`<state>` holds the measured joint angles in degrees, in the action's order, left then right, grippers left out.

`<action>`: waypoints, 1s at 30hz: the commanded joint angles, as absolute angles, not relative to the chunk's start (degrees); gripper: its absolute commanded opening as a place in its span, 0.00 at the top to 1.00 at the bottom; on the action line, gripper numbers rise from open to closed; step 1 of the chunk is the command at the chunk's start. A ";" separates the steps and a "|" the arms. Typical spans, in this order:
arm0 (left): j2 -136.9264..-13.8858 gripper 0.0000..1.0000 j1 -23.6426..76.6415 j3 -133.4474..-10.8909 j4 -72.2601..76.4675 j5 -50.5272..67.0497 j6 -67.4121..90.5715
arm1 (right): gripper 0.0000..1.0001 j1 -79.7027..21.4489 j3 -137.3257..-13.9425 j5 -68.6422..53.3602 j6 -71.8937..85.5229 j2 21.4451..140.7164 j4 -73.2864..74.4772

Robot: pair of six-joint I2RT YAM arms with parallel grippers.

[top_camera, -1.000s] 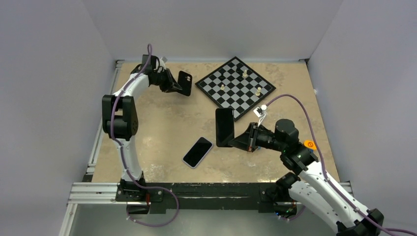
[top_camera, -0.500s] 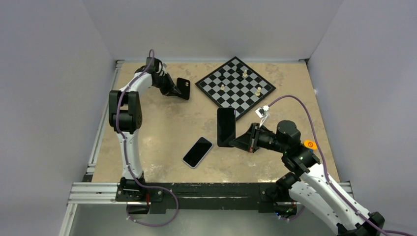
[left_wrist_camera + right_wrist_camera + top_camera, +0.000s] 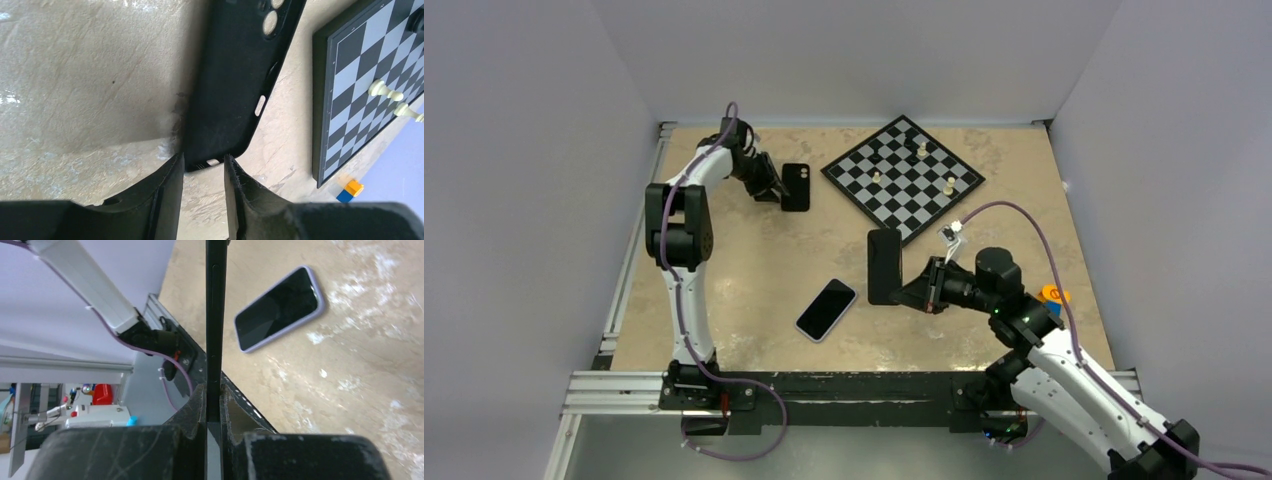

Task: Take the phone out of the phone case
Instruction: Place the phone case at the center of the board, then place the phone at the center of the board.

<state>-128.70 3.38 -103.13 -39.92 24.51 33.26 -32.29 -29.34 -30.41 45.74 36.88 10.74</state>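
The empty black phone case [image 3: 795,186] lies flat on the table at the far left, camera holes facing up [image 3: 240,85]. My left gripper [image 3: 772,190] is low beside its near end, jaws open a little [image 3: 202,162], the case's bottom edge just past the fingertips. Over the table's middle, my right gripper [image 3: 916,290] is shut on the bare black phone [image 3: 884,265] and holds it roughly flat. In the right wrist view the phone [image 3: 214,315] runs straight up from between the fingers [image 3: 214,392].
A second phone in a lilac case [image 3: 826,309] lies screen-up on the table near the front [image 3: 277,307]. A chessboard [image 3: 924,200] with a few pale pieces sits at the back, right of the black case [image 3: 360,100].
My left gripper has lowered the black case onto the table and loosened its jaws; the case now lies flat. The right gripper has sunk slightly with the phone.
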 commanded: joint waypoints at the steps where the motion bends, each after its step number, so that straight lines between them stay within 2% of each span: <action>1: -126.20 0.59 2.91 -105.41 -40.98 23.48 31.99 | 1.00 -32.25 -26.46 -28.37 44.34 38.63 6.65; 6: -123.74 0.50 2.81 -105.07 -41.77 21.58 30.56 | 1.00 -32.23 -24.21 -28.63 44.65 41.46 3.48; 13: -113.81 0.47 2.95 -101.69 -43.24 14.90 28.20 | 1.00 -32.29 -21.68 -29.44 44.56 44.53 0.85; 18: -101.05 0.42 4.73 -90.12 -38.27 16.04 29.59 | 1.00 -32.28 -21.56 -29.05 42.17 48.45 0.27; 23: -86.86 0.39 9.89 -77.25 -33.83 16.08 29.62 | 1.00 -32.58 -28.75 -24.86 32.88 56.49 7.71; 30: -76.78 0.31 19.17 -62.53 -34.94 16.95 26.62 | 1.00 -33.13 -37.11 -19.74 25.68 64.42 16.79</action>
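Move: Straddling the near-left corner of the phone case, the left hand has the case's middle some 5 cm ahead, 3 cm right and barely below; from this hand the chessboard's middle lies about 28 cm right and 4 cm ahead, the lavender phone 26 cm back and 12 cm right. The right hand holds the black phone over bare table, its spot roughly 4 cm ahead, 3 cm left and 16 cm below; the lavender phone is 13 cm left and 2 cm ahead, the white-blue block 11 cm right and 3 cm ahead. Spreading its fingers wider around the case's corner, the left hand lingers low, then rises about 15 cm and sweeps back as far, away from the case, its fingertips swinging forward and up. Meanwhile the right hand keeps its pinch on the black phone and lowers it about 12 cm towards the table, easing forward at the end as the wrist rolls some 25 degrees, left side down. ##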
